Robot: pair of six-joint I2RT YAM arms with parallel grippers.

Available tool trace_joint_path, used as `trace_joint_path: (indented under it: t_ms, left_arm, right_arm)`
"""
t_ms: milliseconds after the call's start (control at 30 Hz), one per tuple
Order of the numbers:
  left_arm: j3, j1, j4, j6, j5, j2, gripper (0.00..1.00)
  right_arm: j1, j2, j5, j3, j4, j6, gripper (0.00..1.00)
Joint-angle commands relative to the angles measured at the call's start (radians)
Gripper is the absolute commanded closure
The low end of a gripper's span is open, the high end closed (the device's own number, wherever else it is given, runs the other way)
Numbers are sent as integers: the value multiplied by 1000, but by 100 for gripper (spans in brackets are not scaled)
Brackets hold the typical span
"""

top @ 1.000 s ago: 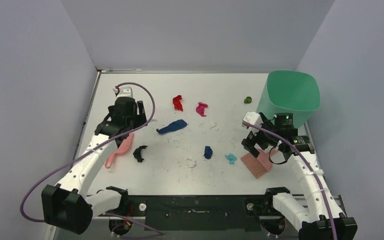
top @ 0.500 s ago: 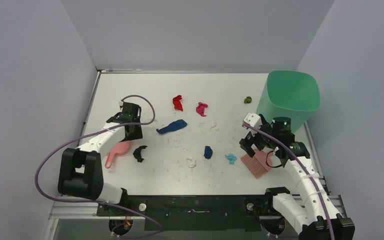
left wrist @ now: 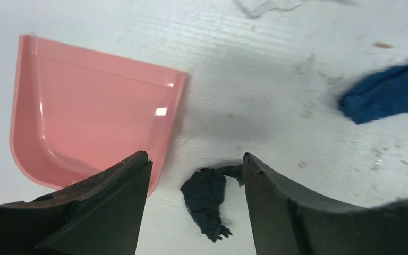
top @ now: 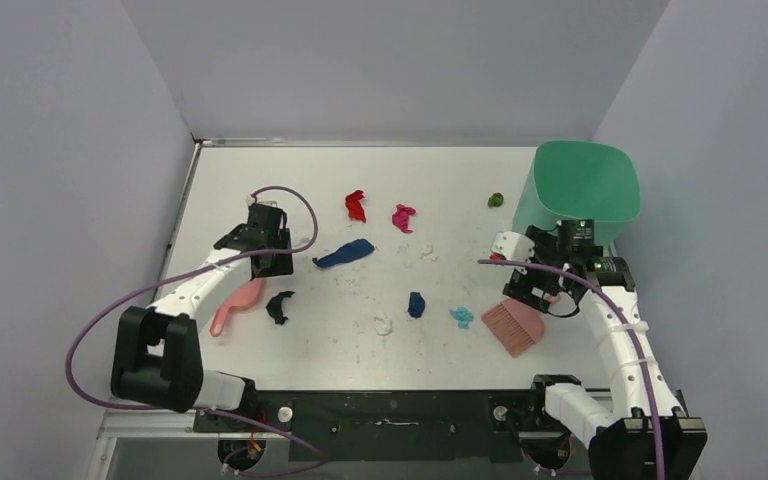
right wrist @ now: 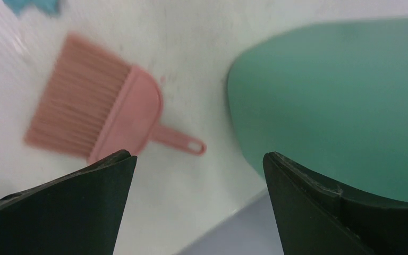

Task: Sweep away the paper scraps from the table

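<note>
Paper scraps lie spread over the white table (top: 250, 180): red (top: 355, 205), magenta (top: 402, 216), a long dark blue one (top: 344, 253), a small blue one (top: 416, 304), cyan (top: 461, 317), green (top: 496, 200) and white (top: 383, 325). A dark scrap (left wrist: 207, 199) lies on the table beneath my left gripper (left wrist: 196, 170), which is open and holds nothing. Its left finger overlaps the pink dustpan (left wrist: 95, 127). My right gripper (right wrist: 199, 159) is open and empty, between the pink brush (right wrist: 101, 114) and the green bin. The brush (top: 515, 325) lies flat, handle toward the bin.
The green bin (top: 575, 195) stands at the right edge, close behind the right gripper. Grey walls close in the table at left, back and right. The dustpan (top: 237, 306) lies near the left edge, with the dark scrap (top: 280, 305) beside it.
The left arm has folded and brought its gripper low beside the dustpan, over the dark scrap. The right gripper has pulled off the brush, to the right toward the bin.
</note>
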Motion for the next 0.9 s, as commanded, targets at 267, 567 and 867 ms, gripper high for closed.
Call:
trace_joint_path:
  t_ms: [267,567,867]
  left_arm:
    - [-12,-90,84,44,68,-232,37]
    - [-16,-110,82,39,125,-298,37]
    - [-6,-104,77,35,169,-295,37]
  right_arm:
    - [-365,200,103,-131,-89,-880,8]
    - [-377,313,68,-242,154,-1053,6]
    - [-316,401,47,-232,198,-1009,9]
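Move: The brush handle lies about 10 cm to the right of the right hand, 1 cm ahead and some 16 cm below; the brush's bristles are 5 cm back and 2 cm right, the green bin 17 cm ahead and 15 cm right, the light-blue scrap 2 cm back and 8 cm left. From the left hand, the dustpan is 3 cm ahead, 13 cm left, 8 cm down; the dark scrap 2 cm back, straight in line; the navy scrap 10 cm ahead, 13 cm right. The brush handle is what the right hand comes down to: open, it drops some 14 cm and shifts 11 cm right, drifting back and then forward again, while turning about 30 degrees counter-clockwise until the fingers point nearly straight down above the handle. Meanwhile the left hand, still open and empty, rises 7 cm over the table and slides right, away from the dustpan. ##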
